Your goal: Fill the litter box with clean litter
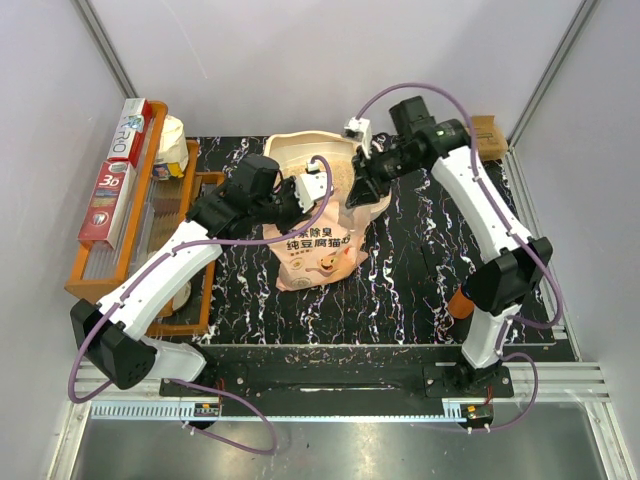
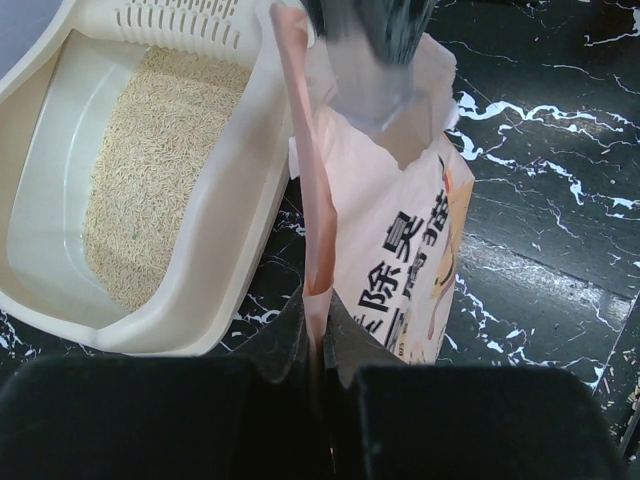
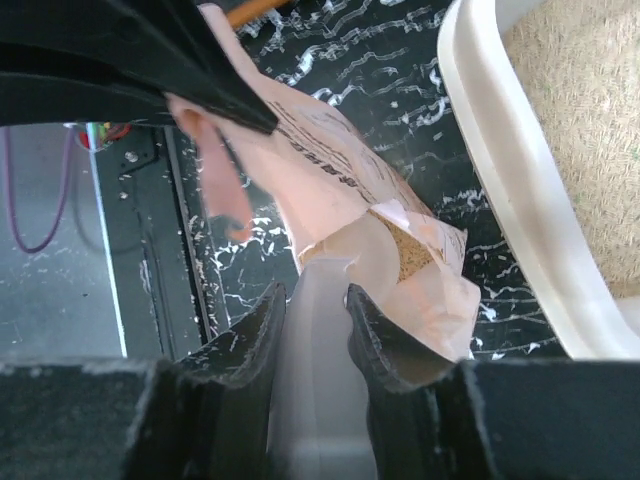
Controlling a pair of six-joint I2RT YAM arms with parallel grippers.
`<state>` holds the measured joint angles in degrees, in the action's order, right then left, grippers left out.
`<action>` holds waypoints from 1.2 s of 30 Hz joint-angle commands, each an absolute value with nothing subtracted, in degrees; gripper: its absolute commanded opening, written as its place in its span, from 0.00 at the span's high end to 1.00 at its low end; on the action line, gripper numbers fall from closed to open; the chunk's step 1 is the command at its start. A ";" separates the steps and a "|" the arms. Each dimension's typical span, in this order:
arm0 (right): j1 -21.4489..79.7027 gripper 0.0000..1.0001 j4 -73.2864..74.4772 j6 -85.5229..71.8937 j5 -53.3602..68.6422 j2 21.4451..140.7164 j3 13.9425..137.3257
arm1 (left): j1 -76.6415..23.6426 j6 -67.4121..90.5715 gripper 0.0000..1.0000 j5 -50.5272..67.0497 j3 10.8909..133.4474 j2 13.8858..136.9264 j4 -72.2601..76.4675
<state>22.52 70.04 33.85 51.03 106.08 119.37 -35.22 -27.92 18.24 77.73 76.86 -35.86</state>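
The cream litter box (image 2: 215, 240) holds a layer of tan clean litter (image 2: 150, 170) and stands just behind the pink-and-white litter bag (image 1: 315, 250). My left gripper (image 2: 321, 345) is shut on the bag's (image 2: 410, 250) open top edge and holds it upright. My right gripper (image 3: 316, 300) is shut on the handle of a translucent white scoop (image 3: 320, 340), whose bowl is pushed into the bag's mouth. Some litter (image 3: 405, 245) shows inside the bag. In the top view both grippers meet over the bag, left gripper (image 1: 308, 190), right gripper (image 1: 358, 192).
An orange wooden tray (image 1: 85, 275) at the left carries long boxes (image 1: 118, 170) and a cup (image 1: 172, 145). A cardboard box (image 1: 488, 135) sits at the back right. The litter box rim (image 3: 510, 190) runs close by the right gripper.
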 commanded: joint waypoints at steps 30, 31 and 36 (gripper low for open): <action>33.75 1.00 38.59 -6.06 11.51 97.82 84.65 | -35.16 -15.92 1.00 23.38 81.74 76.20 -27.60; 33.84 1.00 38.06 -6.67 12.04 98.26 83.86 | -35.24 -15.39 1.00 23.38 81.74 76.11 -27.51; 33.75 1.00 35.51 -11.07 23.10 100.46 81.56 | -35.77 -14.15 1.00 23.55 81.74 76.03 -27.42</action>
<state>33.65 36.51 -7.64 16.78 99.11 84.55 -35.44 -17.12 21.23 78.02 77.08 -35.86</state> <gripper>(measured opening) 0.321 0.071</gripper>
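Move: The right hand holds the clear cup just above the bag's open mouth, which lies about 12 cm below this hand, 4 cm to its left and practically level with it fore and aft. The bag's body sits some 6 cm back, 8 cm left and 20 cm down; the litter box is about 18 cm ahead, 7 cm left and 23 cm down. From the left hand, pinching the bag's top edge, the mouth is 9 cm right, 4 cm ahead, 8 cm below. The right hand sinks the cup into the bag's open mouth until its fingertips meet the film, dropping nearly 14 cm. It first swings slightly forward and down, turning clockwise about 35 degrees, pauses, then goes down again, a little left and back; its grip on the cup stays. The left hand keeps pinching the bag edge, easing under 2 cm back and right as it tilts. ##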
